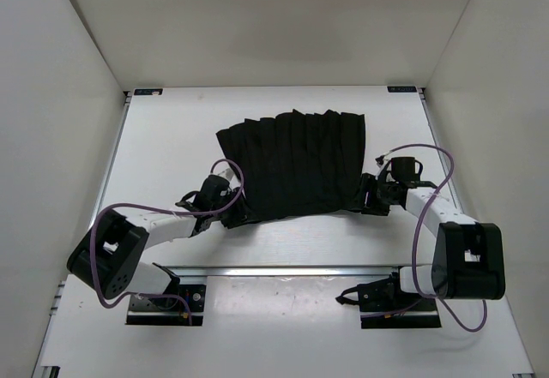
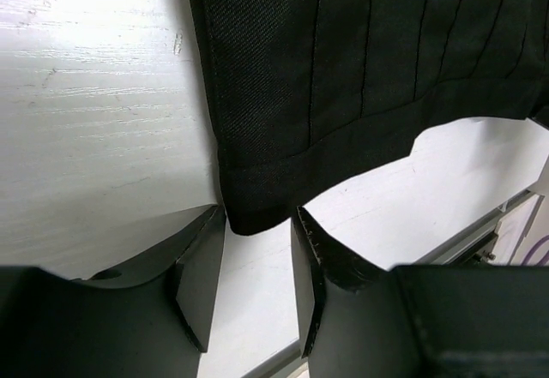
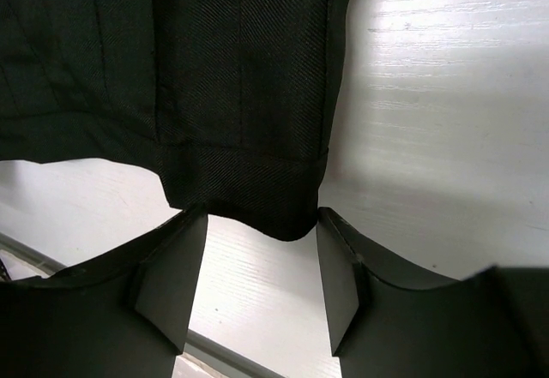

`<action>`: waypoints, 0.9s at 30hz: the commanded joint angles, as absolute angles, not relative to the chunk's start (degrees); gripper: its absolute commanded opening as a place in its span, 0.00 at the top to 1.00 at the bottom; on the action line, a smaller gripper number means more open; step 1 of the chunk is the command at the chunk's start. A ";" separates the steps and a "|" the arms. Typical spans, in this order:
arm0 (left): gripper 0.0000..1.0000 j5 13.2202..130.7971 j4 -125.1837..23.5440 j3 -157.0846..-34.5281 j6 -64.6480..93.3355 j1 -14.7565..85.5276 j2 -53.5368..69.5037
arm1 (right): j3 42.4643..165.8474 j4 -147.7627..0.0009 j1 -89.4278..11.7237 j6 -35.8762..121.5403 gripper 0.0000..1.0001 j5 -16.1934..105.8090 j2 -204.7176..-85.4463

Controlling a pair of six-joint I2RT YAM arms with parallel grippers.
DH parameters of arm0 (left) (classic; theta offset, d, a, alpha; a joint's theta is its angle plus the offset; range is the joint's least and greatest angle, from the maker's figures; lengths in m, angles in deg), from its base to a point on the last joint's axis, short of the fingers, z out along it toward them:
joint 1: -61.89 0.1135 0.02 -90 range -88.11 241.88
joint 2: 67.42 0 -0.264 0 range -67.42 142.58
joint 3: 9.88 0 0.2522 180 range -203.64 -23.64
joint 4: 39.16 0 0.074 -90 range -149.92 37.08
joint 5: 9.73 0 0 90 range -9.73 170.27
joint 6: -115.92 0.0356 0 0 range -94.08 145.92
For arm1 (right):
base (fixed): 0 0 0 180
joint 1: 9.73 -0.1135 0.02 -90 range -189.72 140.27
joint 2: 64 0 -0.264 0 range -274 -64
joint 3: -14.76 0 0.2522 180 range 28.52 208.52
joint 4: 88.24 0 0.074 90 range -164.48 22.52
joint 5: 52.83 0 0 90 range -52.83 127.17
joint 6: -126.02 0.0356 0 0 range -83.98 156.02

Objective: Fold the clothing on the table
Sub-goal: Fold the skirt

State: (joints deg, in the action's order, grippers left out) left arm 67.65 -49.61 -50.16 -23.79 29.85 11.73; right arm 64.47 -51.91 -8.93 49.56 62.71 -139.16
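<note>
The black pleated clothing [image 1: 292, 164] lies spread flat on the white table [image 1: 171, 129], with its waistband toward the arms. My left gripper [image 1: 230, 205] is at the near left corner of the waistband. In the left wrist view that corner of the clothing [image 2: 343, 69] sits right at the tips of my left gripper [image 2: 257, 215], whose jaws stand apart with bare table showing between them. My right gripper [image 1: 360, 198] is at the near right corner. There the clothing [image 3: 214, 78] reaches down between the tips of my right gripper [image 3: 262, 215], which is also apart.
A metal rail [image 1: 283, 270] runs across the table just in front of the arm bases. White walls close in the left, right and back sides. Purple cables [image 1: 429, 215] loop off both arms.
</note>
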 commanded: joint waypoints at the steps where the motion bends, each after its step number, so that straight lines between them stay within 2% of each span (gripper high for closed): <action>1: 0.53 70.60 -50.46 -49.82 -23.21 30.42 10.97 | 64.74 -53.91 -8.85 49.29 0.49 62.57 -139.85; 4: 0.52 71.22 -51.07 -51.31 -22.24 30.07 11.59 | 64.74 -54.00 -8.76 49.90 0.50 61.95 -139.76; 7: 0.56 71.48 -50.99 -51.76 -21.80 30.15 12.82 | 65.00 -54.17 -8.23 49.46 0.50 62.04 -140.03; 9: 0.61 71.13 -51.17 -52.12 -21.19 30.33 13.34 | 64.91 -54.52 -8.05 49.29 0.54 62.39 -140.02; 12: 0.75 71.39 -51.43 -52.38 -21.10 30.51 13.00 | 65.00 -54.61 -8.05 49.46 0.58 62.30 -140.03; 13: 0.78 71.57 -51.43 -52.55 -20.75 30.68 13.17 | 65.17 -54.79 -7.97 49.90 0.61 62.39 -140.29; 15: 0.90 71.22 -51.26 -52.20 -20.57 30.77 13.17 | 65.00 -54.79 -8.23 49.55 0.76 62.21 -141.16; 16: 0.94 70.70 -51.51 -52.38 -20.48 30.77 13.43 | 65.26 -55.05 -7.97 49.55 0.83 62.39 -140.91; 17: 1.00 70.60 -51.43 -52.46 -19.87 30.77 13.44 | 65.26 -54.79 -8.14 49.64 0.87 62.39 -141.08; 19: 1.00 70.60 -51.95 -52.64 -19.52 31.12 13.44 | 65.26 -54.61 -8.32 49.64 1.00 62.13 -141.08; 22: 1.00 71.30 -52.92 -53.69 -18.47 31.82 12.74 | 65.70 -54.44 -8.49 49.46 1.00 61.69 -141.00; 27: 1.00 72.27 -62.84 -57.38 -14.51 34.81 8.79 | 66.05 -52.16 -9.11 49.38 1.00 62.66 -139.24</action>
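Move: The skirt's near-left corner lies right between the left gripper's half-open fingertips, about 1 cm below the left hand point, and its near-right corner sits likewise between the right fingertips, about 1 cm down. The skirt's far-left corner is about 25 cm ahead and 7 cm left of the left hand; its far-right corner is some 27 cm straight ahead of the right hand. The metal rail runs roughly 14 cm behind the left hand and 17 cm behind the right. Close both grippers from half open until they shut, pinching the skirt's two near corners just above the table, the right fingers finishing a touch after the left. Meanwhile ease the left gripper about 2 cm left and slightly forward, still drawing outward once its fingers are shut; hold the right one nearly in place, letting it settle only half a centimetre. ##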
